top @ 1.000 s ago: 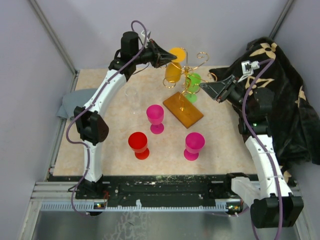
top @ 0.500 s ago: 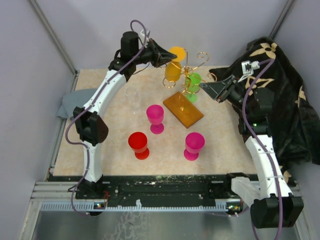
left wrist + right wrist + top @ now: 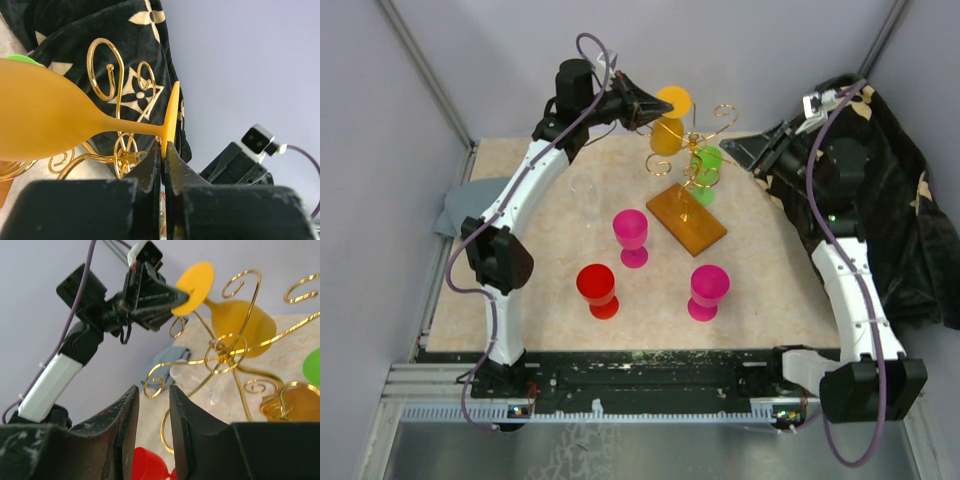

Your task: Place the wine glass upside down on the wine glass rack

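My left gripper is shut on the round foot of an orange wine glass. It holds the glass tilted, bowl lower than foot, beside the top scrolls of the gold wire rack. The rack stands on its amber-brown base. In the right wrist view the glass lies just behind the rack's hub. A green glass is among the rack's arms. My right gripper is right of the rack, jaws slightly apart and empty.
Two magenta glasses and a red one stand upright in front of the rack. A clear glass stands left of it. A black patterned cloth covers the right side; a grey-blue cloth lies left.
My right gripper has moved slightly toward the back of the table. My left gripper has lifted the orange glass slightly.
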Tool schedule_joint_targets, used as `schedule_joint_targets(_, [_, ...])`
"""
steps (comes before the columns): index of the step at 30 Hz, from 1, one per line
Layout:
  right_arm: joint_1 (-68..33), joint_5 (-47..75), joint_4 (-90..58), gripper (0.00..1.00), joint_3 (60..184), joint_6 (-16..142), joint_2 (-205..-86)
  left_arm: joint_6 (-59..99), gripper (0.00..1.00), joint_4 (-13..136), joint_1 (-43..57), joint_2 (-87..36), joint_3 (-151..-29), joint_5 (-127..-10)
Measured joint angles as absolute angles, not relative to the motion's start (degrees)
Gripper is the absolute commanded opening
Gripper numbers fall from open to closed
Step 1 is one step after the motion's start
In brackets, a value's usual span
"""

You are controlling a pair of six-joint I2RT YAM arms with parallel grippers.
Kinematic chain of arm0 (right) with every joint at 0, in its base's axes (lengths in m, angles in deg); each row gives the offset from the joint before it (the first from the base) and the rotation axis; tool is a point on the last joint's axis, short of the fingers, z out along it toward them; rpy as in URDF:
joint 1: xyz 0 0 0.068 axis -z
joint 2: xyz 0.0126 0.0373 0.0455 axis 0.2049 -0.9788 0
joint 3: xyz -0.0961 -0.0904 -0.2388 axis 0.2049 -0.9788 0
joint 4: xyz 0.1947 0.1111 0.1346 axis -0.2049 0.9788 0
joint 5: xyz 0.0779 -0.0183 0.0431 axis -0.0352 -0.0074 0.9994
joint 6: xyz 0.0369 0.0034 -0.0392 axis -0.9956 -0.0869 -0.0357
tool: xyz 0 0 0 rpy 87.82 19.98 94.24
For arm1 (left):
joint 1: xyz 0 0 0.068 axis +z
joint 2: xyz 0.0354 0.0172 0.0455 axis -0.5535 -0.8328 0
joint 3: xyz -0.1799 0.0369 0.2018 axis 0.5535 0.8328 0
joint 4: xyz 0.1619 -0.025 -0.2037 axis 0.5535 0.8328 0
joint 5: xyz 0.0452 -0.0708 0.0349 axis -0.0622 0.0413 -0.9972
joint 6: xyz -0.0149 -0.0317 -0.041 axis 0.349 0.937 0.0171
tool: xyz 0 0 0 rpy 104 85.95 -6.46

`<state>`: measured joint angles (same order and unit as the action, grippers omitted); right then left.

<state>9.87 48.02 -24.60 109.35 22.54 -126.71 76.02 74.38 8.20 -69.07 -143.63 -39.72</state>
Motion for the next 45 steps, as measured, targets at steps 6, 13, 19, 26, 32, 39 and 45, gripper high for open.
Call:
schedule_joint_targets(6, [9.9, 47.1, -22.3, 0.34, 119.9, 23.3, -136.8, 76.0, 0.0, 74.0, 8.2, -69.1, -142.5, -39.7])
schedule_joint_targets(13, [9.8, 46.7, -16.8, 0.36, 130.9, 23.6, -147.6, 76.0, 0.0, 73.8, 8.2, -69.1, -142.1, -39.7])
schedule_joint_targets(19, [8.6, 46.3, -11.4, 0.36, 142.0, 25.2, -154.7, 76.0, 0.0, 73.7, 8.2, -69.1, -141.9, -39.7])
schedule_joint_targets(26, [5.3, 46.3, -4.7, 0.36, 153.2, 27.2, -162.6, 76.0, 0.0, 73.6, 8.2, -69.1, -141.8, -39.7])
schedule_joint_targets(32, [3.0, 46.3, 0.8, 0.36, 154.6, 28.3, -165.7, 76.0, 0.0, 73.6, 8.2, -69.1, -141.7, -39.7])
schedule_joint_targets(39, [2.3, 46.5, 1.8, 0.34, 154.3, 28.7, -165.8, 76.0, 0.0, 73.5, 8.2, -69.0, -141.7, -39.7])
schedule_joint_targets(45, [2.0, 46.7, 1.6, 0.25, 154.2, 28.7, -165.8, 76.0, 0.0, 73.3, 8.2, -69.0, -141.7, -39.7])
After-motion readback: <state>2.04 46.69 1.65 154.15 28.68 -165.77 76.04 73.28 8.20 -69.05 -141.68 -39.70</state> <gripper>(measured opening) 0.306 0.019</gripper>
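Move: The yellow wine glass already hangs upside down from the left fingers, which pinch its foot. The foot's middle is about 16 cm ahead, 10 cm left and 2 cm below the right hand. From that hand, the gold rack's hub lies roughly 9 cm ahead, 6 left and 9 below, its near upper curl some 12 ahead and 1 left, 2 below. From the left hand the hub is about 5 cm back, 7 right and 7 below. With its fingers staying part-open, the right hand reaches forward about 13 cm towards the yellow glass's foot, rising slightly on the way, then bears left some 6 cm and dips to end a little below its starting height, the wrist tipping down about 15 degrees to bring the fingertips up close to the foot's rim opposite the left gripper. The left hand keeps its pinch on the foot and settles only about 1 cm lower, otherwise holding the glass still beside the rack; whether the right fingers touch the foot can't be seen. ##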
